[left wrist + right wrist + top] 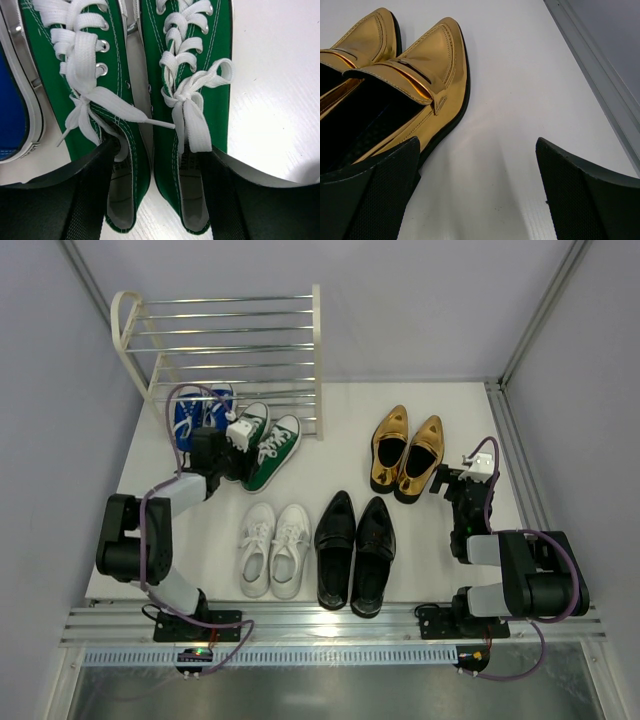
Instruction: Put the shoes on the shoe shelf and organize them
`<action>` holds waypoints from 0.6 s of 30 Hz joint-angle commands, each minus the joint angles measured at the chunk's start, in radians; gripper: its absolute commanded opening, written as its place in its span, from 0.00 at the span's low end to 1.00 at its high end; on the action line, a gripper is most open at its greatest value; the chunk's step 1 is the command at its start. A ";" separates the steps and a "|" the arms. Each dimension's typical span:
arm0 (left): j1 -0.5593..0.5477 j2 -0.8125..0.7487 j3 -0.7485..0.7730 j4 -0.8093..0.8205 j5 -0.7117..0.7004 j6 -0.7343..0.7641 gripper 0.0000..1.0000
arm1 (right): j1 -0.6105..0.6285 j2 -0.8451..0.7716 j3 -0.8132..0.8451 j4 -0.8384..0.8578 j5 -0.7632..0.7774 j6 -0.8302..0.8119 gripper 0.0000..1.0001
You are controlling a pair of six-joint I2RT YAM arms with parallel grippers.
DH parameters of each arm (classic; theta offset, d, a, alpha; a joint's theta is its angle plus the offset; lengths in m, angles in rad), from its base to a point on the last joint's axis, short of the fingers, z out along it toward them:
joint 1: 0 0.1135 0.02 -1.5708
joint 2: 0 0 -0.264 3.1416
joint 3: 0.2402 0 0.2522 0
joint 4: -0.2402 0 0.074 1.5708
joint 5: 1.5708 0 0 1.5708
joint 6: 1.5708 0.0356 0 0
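The green sneakers lie side by side in front of the shoe shelf, toes at its lowest rods. My left gripper is open over their heels, one finger at the left sneaker's opening and the other at the right one's, with both inner walls between them, not pinched. Blue sneakers sit at the shelf's bottom left. My right gripper is open on bare table just right of the gold shoes, its left finger against the nearer shoe's side. In the top view it stands beside that pair.
White sneakers and black loafers lie as pairs at the table's middle front. The shelf's upper tiers hold nothing. A metal rail runs along the table's right edge, with grey walls on both sides.
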 commanded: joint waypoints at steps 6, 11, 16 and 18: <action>-0.011 0.107 0.115 0.013 -0.064 0.054 0.61 | 0.001 -0.007 0.005 0.075 0.000 -0.007 0.97; -0.011 0.196 0.186 -0.031 -0.062 0.070 0.42 | 0.001 -0.007 0.006 0.076 0.000 -0.006 0.97; -0.011 0.216 0.172 0.005 -0.039 0.055 0.04 | 0.001 -0.007 0.006 0.076 0.000 -0.006 0.97; -0.011 0.207 0.166 0.006 -0.038 0.055 0.00 | 0.001 -0.008 0.006 0.076 0.000 -0.006 0.97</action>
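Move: The pair of green shoes, half under the shelf with toes outward, has its middle about 5 cm ahead of the left hand, 3 cm to its right and 5 cm below. The blue shoes stand 9 cm ahead and 9 cm to its left; the white shoes lie some 23 cm back and 8 cm to its right. The foot of the shelf's right post is about 6 cm ahead and 18 cm right. From the right hand the green shoes lie about 54 cm left and 7 cm ahead. Between the green shoes, at the front of their ankle openings, the left hand's fingers come in and shut almost fully, drawing the inner collar edges and loose laces together between them. The hand dips, then goes forward and down some 5 cm in all, its wrist nearly steady, most of the closing coming in the second half as it sinks and stops. ##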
